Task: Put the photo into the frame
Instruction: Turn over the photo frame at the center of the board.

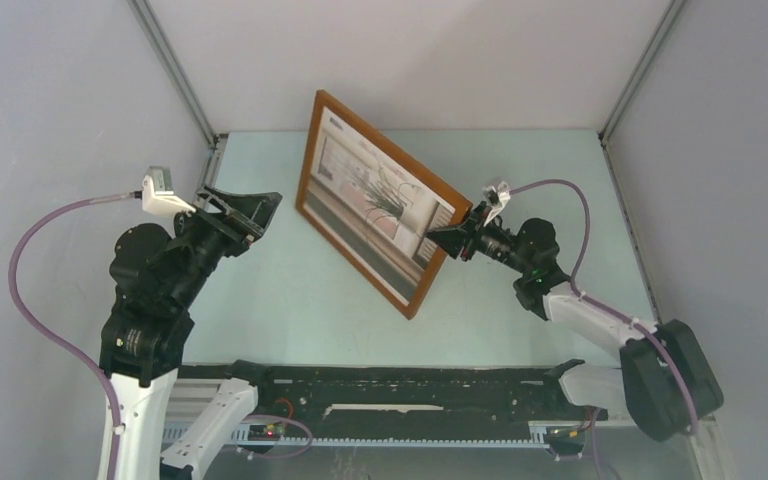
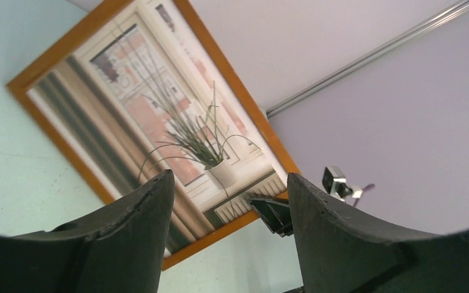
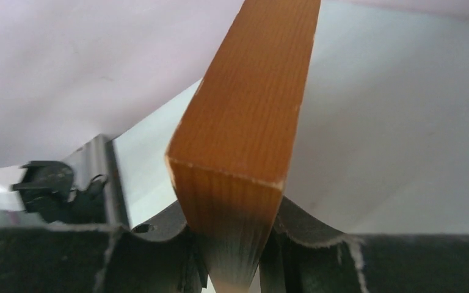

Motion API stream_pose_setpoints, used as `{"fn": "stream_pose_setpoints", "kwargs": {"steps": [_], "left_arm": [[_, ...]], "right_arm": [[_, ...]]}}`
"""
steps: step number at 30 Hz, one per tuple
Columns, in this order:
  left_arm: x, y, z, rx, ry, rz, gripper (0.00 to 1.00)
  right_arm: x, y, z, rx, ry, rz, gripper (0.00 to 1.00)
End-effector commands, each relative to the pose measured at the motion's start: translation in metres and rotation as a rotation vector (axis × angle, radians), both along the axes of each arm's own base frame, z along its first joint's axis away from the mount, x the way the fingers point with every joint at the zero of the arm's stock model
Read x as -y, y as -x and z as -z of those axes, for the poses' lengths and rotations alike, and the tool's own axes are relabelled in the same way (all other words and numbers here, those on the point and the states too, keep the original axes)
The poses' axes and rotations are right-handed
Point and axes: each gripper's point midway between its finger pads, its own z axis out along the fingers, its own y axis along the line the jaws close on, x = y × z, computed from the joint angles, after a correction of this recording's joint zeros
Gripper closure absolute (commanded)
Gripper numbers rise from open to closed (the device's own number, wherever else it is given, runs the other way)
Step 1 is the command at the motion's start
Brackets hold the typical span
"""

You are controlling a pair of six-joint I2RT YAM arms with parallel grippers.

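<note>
The frame (image 1: 308, 150) stands tilted above the pale green table, one corner low near the front. The photo (image 1: 380, 205) of a spiky plant sits inside it, facing up and left. My right gripper (image 1: 440, 238) is shut on the frame's right edge; in the right wrist view the wooden edge (image 3: 250, 110) is pinched between the two fingers of the right gripper (image 3: 235, 220). My left gripper (image 1: 260, 210) hangs open to the left, apart from the frame. In the left wrist view, the left gripper (image 2: 229, 177) holds nothing, and the photo (image 2: 159, 110) and frame (image 2: 244, 101) lie beyond it.
Grey walls with metal corner rails (image 1: 175, 70) enclose the table (image 1: 520, 160) on three sides. A black bar (image 1: 410, 385) runs along the near edge between the arm bases. The right arm's fingers (image 2: 275, 213) show past the frame's low edge in the left wrist view.
</note>
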Motion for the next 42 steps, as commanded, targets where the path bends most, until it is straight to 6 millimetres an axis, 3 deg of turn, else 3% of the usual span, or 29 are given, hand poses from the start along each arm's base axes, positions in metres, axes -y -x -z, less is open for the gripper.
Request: {"fn": "stream_pose_setpoints", "kwargs": {"steps": [1,12,18,23,29,34,37,42], "left_arm": [[-0.003,-0.001,0.003,0.006,-0.025,-0.008,0.3],[0.0,-0.003,0.01,-0.007,-0.018,0.002,0.3],[0.0,-0.002,0.011,0.0,-0.027,0.004,0.3],[0.0,-0.003,0.014,-0.005,-0.031,0.007,0.3],[0.004,-0.005,0.016,-0.005,-0.019,0.022,0.3],[0.006,-0.006,0.017,-0.006,-0.015,0.032,0.3],[0.007,-0.006,0.018,-0.008,-0.015,0.035,0.3],[0.01,-0.008,0.02,-0.013,-0.004,0.047,0.3]], "right_arm": [[-0.024,0.033,-0.01,-0.165,-0.093,-0.313,1.0],[-0.027,-0.044,0.029,-0.598,-0.186,-0.334,1.0],[-0.029,-0.043,0.027,-0.619,-0.257,-0.511,1.0],[-0.042,-0.043,0.054,-0.683,-0.159,-0.46,1.0],[-0.064,-0.009,0.062,-0.731,-0.091,-0.618,1.0],[-0.066,0.005,0.069,-0.769,-0.063,-0.676,1.0],[-0.062,0.004,0.078,-0.823,-0.043,-0.673,1.0],[-0.052,-0.013,0.099,-0.912,-0.013,-0.596,1.0]]}}
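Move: The right hand already pinches the frame's right-hand short edge, with the frame's middle about 15 cm to its left, 7 cm ahead and level with it. The board's center lies roughly 8 cm to this hand's left, 3 cm ahead and 22 cm below. From the empty left hand, the board's center is some 30 cm right, 10 cm ahead and 40 cm down. Keeping its pinch, the right hand lowers the frame about 10 cm, looping forward, then back and left, tipping 50 degrees. ##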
